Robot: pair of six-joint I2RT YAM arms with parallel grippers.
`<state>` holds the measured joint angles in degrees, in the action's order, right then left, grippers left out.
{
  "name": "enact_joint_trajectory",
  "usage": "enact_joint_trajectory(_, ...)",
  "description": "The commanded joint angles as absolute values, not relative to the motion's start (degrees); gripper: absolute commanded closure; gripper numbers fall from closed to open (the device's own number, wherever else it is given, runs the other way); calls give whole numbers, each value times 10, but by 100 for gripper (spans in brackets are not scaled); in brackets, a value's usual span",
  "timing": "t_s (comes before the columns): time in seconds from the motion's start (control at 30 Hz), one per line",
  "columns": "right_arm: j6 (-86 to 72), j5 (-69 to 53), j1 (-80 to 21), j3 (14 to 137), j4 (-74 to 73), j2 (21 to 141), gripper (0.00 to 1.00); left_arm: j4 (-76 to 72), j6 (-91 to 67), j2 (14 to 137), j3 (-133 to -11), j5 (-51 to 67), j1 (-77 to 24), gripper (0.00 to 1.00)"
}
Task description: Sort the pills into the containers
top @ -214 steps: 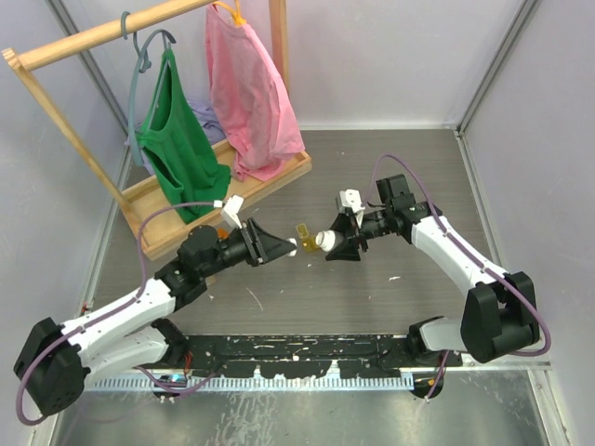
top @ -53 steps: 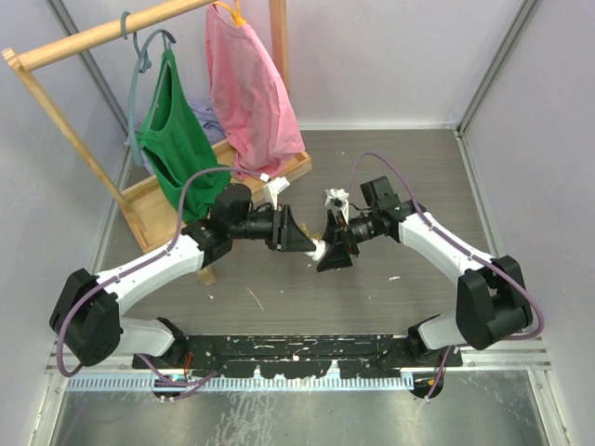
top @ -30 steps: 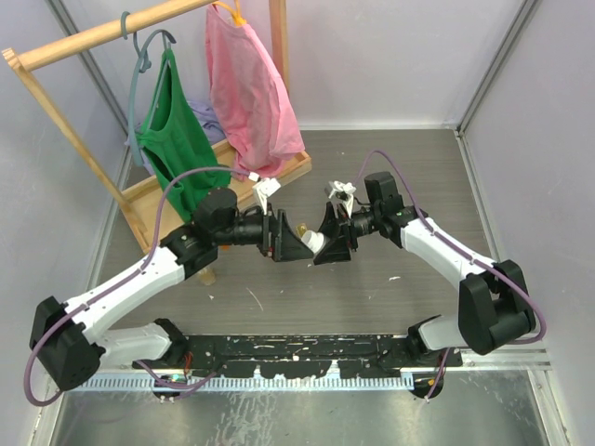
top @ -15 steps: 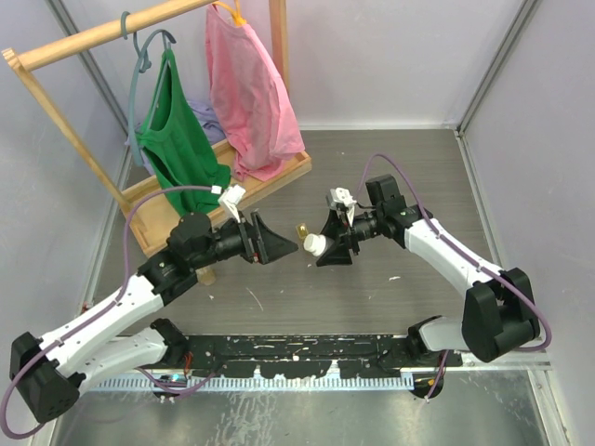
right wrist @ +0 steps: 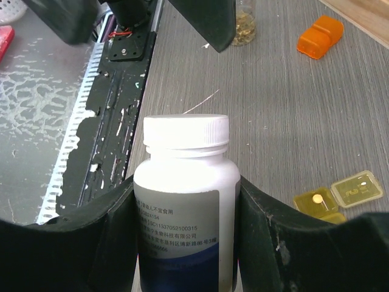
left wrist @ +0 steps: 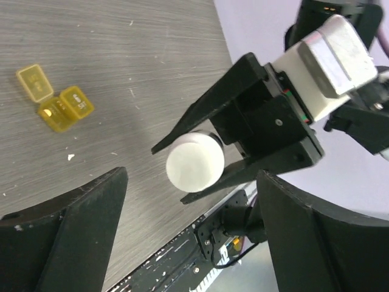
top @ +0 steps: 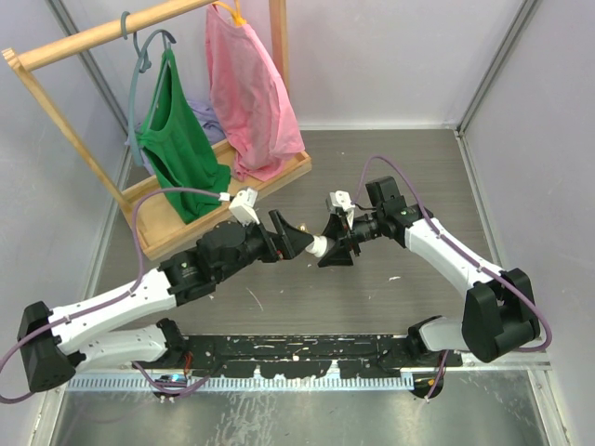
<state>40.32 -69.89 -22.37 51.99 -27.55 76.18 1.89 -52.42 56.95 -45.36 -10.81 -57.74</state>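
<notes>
My right gripper [right wrist: 185,243] is shut on a white pill bottle [right wrist: 182,201] with a white screw cap [right wrist: 185,132], holding it sideways above the table. In the left wrist view the cap [left wrist: 194,162] faces me, in line with the gap of my left gripper [left wrist: 194,234], which stands wide open and apart from it. In the top view the left gripper [top: 292,236] sits just left of the bottle [top: 319,246]. The yellow two-cell containers [left wrist: 58,108] lie on the table with one lid open. A small pale pill [right wrist: 316,198] lies in one open cell [right wrist: 333,196].
An orange box [right wrist: 320,35] and a small glass vial [right wrist: 244,27] stand on the table beyond the bottle. A wooden clothes rack [top: 65,51] with green and pink garments fills the back left. A black rail [top: 297,358] runs along the near edge.
My left gripper drew back to the left, then came forward again toward the bottle cap, with its jaws wider. The right gripper has kept the bottle almost in place.
</notes>
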Motion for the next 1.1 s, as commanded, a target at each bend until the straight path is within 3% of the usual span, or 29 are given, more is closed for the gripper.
enact_joint_trajectory(0.0, 416, -705, -222, 546, -275, 741, 99, 17, -549, 591, -488, -147, -581, 17)
enact_joint_trajectory(0.3, 416, -704, -222, 546, -275, 741, 99, -7, -560, 622, -496, -116, -582, 23)
enact_joint_trajectory(0.53, 416, -705, -221, 546, -276, 741, 99, -18, -569, 639, -497, -102, -582, 35)
enact_joint_trajectory(1.07, 415, -706, -222, 548, -277, 742, 99, -7, -571, 655, -504, -82, -581, 48)
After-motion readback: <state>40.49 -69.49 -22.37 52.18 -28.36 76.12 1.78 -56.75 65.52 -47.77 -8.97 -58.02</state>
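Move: The white bottle cap, held up in the right fingers, lies about 4 cm to the right of the open left hand, 2 cm ahead and some 4 cm lower; from the right hand point it is roughly 3 cm left, 1 cm ahead and 2 cm above. The yellow pill boxes lie on the table some 12 cm ahead of the left hand, 2 cm right and 24 cm below; the orange pill box is about 12 cm ahead, 19 cm left, equally low. The capped bottle is kept still in the right grip while the left hand comes onto its cap, sinking about 3 cm, mostly early on, and easing some 2.5 cm to the right. The left fingertips tip slightly down and close from nearly wide open to about half, one finger on either side of the cap; a firm pinch can't be seen. ##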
